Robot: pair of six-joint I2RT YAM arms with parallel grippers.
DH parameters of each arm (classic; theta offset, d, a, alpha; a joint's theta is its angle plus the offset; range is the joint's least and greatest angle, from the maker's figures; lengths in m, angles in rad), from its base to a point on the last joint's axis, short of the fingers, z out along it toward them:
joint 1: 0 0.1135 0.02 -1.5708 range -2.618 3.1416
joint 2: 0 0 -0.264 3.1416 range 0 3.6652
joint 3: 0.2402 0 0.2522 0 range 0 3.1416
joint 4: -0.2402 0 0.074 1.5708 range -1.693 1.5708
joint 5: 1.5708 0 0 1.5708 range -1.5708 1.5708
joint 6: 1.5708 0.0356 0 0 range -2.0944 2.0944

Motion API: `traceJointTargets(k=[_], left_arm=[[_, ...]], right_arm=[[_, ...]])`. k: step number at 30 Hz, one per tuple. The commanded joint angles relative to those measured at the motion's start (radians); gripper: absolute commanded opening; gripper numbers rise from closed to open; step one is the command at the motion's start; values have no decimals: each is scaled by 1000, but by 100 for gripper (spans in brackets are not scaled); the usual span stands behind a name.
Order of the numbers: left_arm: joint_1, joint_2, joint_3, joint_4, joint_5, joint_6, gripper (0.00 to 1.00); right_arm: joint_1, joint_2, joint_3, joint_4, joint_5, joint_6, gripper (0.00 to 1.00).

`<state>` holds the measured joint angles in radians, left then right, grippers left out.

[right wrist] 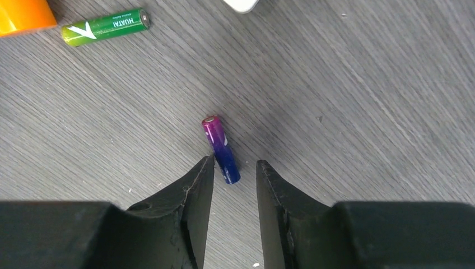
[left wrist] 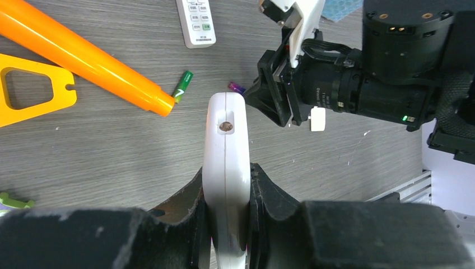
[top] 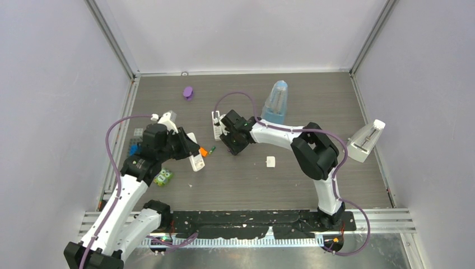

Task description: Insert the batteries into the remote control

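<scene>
My left gripper [left wrist: 227, 175] is shut on a white remote control [left wrist: 226, 140], held on its edge and pointing away over the table; the top view shows this remote [top: 196, 160] jutting from the left gripper [top: 188, 148]. A purple-and-blue battery [right wrist: 220, 149] lies flat on the table. My right gripper [right wrist: 235, 163] is open low over it, with the battery's blue end just inside the fingertips and close against the left one. A green battery [right wrist: 105, 27] lies a little to the left. In the left wrist view the green battery [left wrist: 182, 85] and purple battery [left wrist: 237, 88] lie ahead of the remote's tip.
A second white remote [top: 215, 124] lies behind the right gripper [top: 234, 142]. An orange plastic toy [left wrist: 84, 56] lies left of the batteries. Also on the table are a purple lump [top: 188, 92], a blue-tinted container [top: 276, 102], a small white piece [top: 271, 162] and a green toy [top: 163, 178].
</scene>
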<state>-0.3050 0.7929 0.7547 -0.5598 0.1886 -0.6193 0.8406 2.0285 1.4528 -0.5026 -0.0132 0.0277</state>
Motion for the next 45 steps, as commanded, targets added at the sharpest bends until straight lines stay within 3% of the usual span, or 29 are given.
traceJointTargets(k=[1,5,9,16,22,28,30,34,39,42,45], left_arm=[[12,-23,-3,55,34,-3,0],[15,-30,-5,52,40,-5,0],[18,-34,-10,52,41,-5,0],[21,-33,-12,58,64,-20,0],[21,-69,-20,77,106,-19,0],[23,-132,-42,122,128,-12,0],[23,-139,-40,126,136,-14,0],[23,-121,-25,129,178,-25,0],[24,-107,-21,175,244,-54,0],[24,-106,-25,195,268,-66,0],[24,-116,-40,224,284,-81,0]], right_arm=[[17,23,42,-2,0,5,38],[20,34,49,0,9,26,28],[20,27,53,-26,56,100,10],[21,-76,-8,-44,65,282,5],[24,-307,-184,92,-127,268,5],[25,-664,-511,459,-482,185,5],[30,-767,-558,512,-571,177,5],[43,-948,-579,579,-782,177,5],[72,-1052,-529,571,-1071,150,5],[82,-1097,-495,496,-1080,108,5],[83,-1100,-463,379,-929,80,5]])
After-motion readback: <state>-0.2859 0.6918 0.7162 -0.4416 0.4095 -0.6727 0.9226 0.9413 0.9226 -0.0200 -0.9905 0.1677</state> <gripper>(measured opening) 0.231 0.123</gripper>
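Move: The purple battery lies almost between the right fingertips, about 1 cm left of the hand point and 2 cm below it. The green battery is some 8 cm to that hand's left and level with it. The lying white remote is about 11 cm ahead and 6 cm left, and the small white cover is roughly 5 cm back and 15 cm right. From the left hand, which already holds the open remote, the purple battery is about 6 cm ahead, 11 cm right and 17 cm below. Ease the right gripper down a touch and close its fingers on the purple battery, then carry it up about 30 cm and back some 25 cm, away from the table. On the way, swing the fingers some 80 degrees, from pointing down to level and pointing left. Keep the left grip on the remote, drifting up about 4 cm, right 3 cm and slightly back as it tilts. ##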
